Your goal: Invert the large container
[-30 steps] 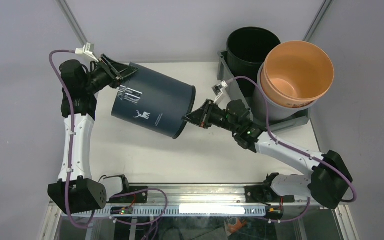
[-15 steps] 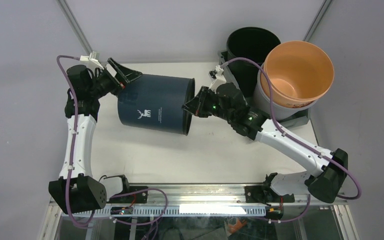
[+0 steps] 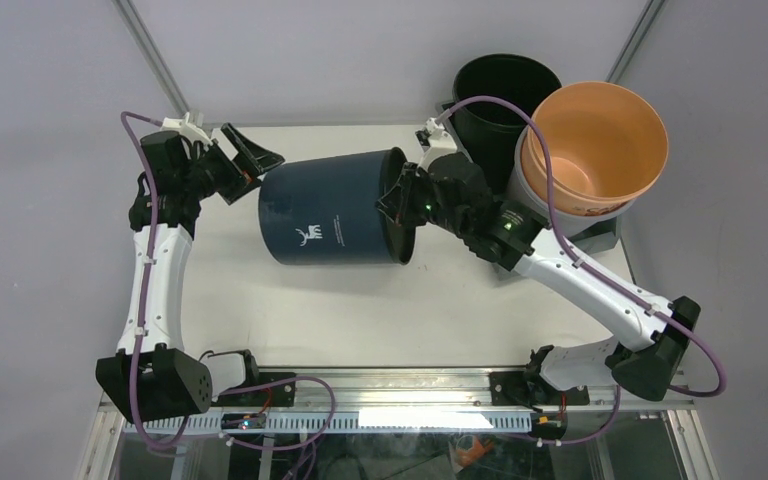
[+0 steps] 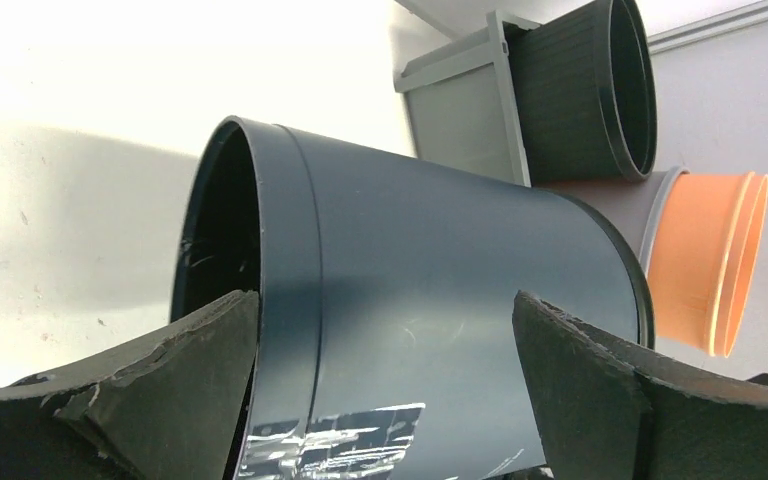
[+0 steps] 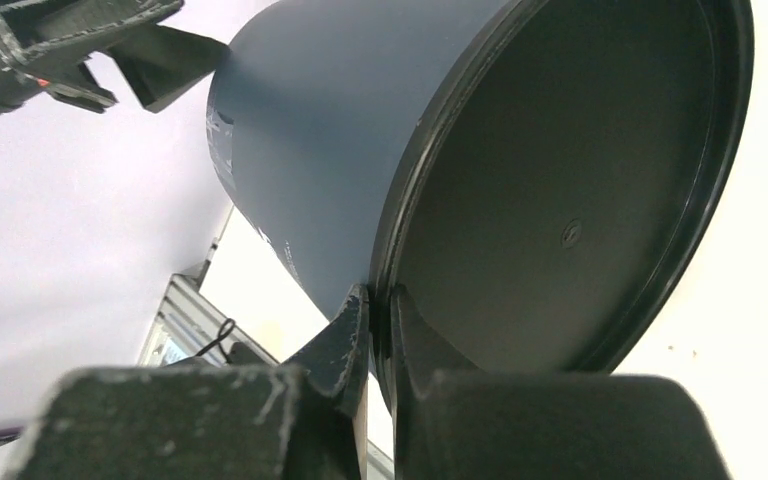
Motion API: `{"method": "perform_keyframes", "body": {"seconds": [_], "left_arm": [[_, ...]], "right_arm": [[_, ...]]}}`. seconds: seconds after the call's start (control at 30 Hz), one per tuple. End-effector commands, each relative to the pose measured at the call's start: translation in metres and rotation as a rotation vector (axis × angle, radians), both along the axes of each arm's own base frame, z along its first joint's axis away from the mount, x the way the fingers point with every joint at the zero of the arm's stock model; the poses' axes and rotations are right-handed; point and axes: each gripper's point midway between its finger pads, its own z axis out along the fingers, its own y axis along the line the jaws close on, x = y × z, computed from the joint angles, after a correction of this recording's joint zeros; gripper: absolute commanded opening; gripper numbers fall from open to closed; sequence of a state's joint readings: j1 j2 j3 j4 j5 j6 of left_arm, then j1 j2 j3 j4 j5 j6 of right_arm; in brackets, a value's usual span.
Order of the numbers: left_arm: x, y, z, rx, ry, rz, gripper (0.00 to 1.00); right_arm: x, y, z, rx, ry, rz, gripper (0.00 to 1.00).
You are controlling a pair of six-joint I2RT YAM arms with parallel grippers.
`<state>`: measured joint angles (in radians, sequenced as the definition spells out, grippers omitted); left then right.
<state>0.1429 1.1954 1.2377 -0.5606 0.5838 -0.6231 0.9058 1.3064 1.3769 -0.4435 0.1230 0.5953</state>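
Note:
A grey rectangular bin stands upright at the back right with buckets in it; one grey wall (image 4: 460, 105) shows in the left wrist view. The large container, a dark blue round bucket (image 3: 330, 210), lies on its side at mid-table. My right gripper (image 3: 396, 205) is shut on the rim of its right end, one finger inside and one outside (image 5: 380, 295). My left gripper (image 3: 243, 172) stands wide open just off the bucket's left end, its fingers (image 4: 190, 340) apart from the blue wall (image 4: 440, 270).
A black bucket (image 3: 505, 95) and an orange bucket (image 3: 592, 145), nested in a pale grey one, fill the bin. Metal frame posts rise at the back corners. The arm bases and a rail line the near edge.
My left gripper opened and let go of the blue bucket's left end. The right arm swung the bucket toward level and shifted it right and back.

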Motion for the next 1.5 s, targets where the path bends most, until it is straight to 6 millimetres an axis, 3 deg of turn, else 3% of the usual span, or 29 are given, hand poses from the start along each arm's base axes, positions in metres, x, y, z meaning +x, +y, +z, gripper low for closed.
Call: {"method": "perform_keyframes", "body": {"seconds": [0.0,0.2,0.37,0.5,0.77,0.93,0.97,1.03,1.1,1.17,1.3,1.37,1.47], "left_arm": [[0.005,0.000,0.024,0.032,-0.088,-0.004,0.99],[0.006,0.005,0.011,0.052,-0.053,0.023,0.99],[0.003,0.011,0.001,0.082,-0.023,0.051,0.99],[-0.001,0.011,-0.006,0.098,-0.017,0.040,0.99],[-0.010,0.020,-0.009,0.137,-0.005,0.092,0.99],[-0.016,0.025,-0.009,0.152,-0.004,0.130,0.99],[-0.016,0.026,-0.009,0.155,-0.004,0.136,0.99],[-0.017,0.024,-0.008,0.159,-0.011,0.121,0.99],[-0.018,0.023,-0.005,0.162,-0.014,0.115,0.99],[-0.019,0.022,0.000,0.162,-0.028,0.109,0.99],[-0.028,0.001,0.023,0.187,-0.125,0.012,0.99],[-0.037,-0.008,0.039,0.218,-0.190,-0.018,0.99],[-0.050,-0.012,0.061,0.276,-0.288,-0.047,0.99]], "right_arm": [[0.015,-0.020,0.072,0.075,-0.189,-0.091,0.00],[0.017,-0.028,0.075,-0.015,-0.197,-0.099,0.00],[0.018,-0.028,0.079,-0.260,-0.200,-0.096,0.00],[0.024,-0.017,0.064,-0.466,-0.218,-0.097,0.00],[0.009,0.045,0.030,-0.638,-0.316,-0.027,0.00],[0.003,0.088,0.009,-0.547,-0.318,0.080,0.00],[0.002,0.095,0.008,-0.526,-0.324,0.103,0.09],[0.002,0.108,0.012,-0.482,-0.327,0.144,0.48],[0.004,0.113,0.018,-0.449,-0.309,0.178,0.68],[0.002,0.114,0.027,-0.412,-0.304,0.213,0.75],[-0.014,0.094,0.070,-0.278,-0.334,0.254,0.85],[-0.021,0.069,0.082,-0.234,-0.331,0.224,0.85],[-0.033,0.018,0.070,-0.198,-0.279,0.147,0.85]]}}
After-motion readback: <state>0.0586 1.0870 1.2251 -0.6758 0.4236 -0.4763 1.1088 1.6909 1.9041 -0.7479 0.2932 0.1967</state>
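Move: The right hand holds the base rim of the large container, which lies on its side in the air, its middle about 10 cm to the left and 10 cm below, mouth facing left. The table spot to set it on is some 6 cm left and 30 cm down; the green bin stands roughly 17 cm ahead and 20 cm right. From the left hand, open by the mouth, the container's middle is about 12 cm right, 6 cm back and 9 cm below. Keeping its pinch on the base rim, the right hand shifts a little right, rises about 3 cm, then swings some 12 cm left and sinks about 5 cm while rolling its left side down to roughly 40 degrees, so the mouth goes down towards the table. It opens wide to let go of the rim and finally draws back up and to the right, while the open left hand eases about 3 cm back, clear of the container. ##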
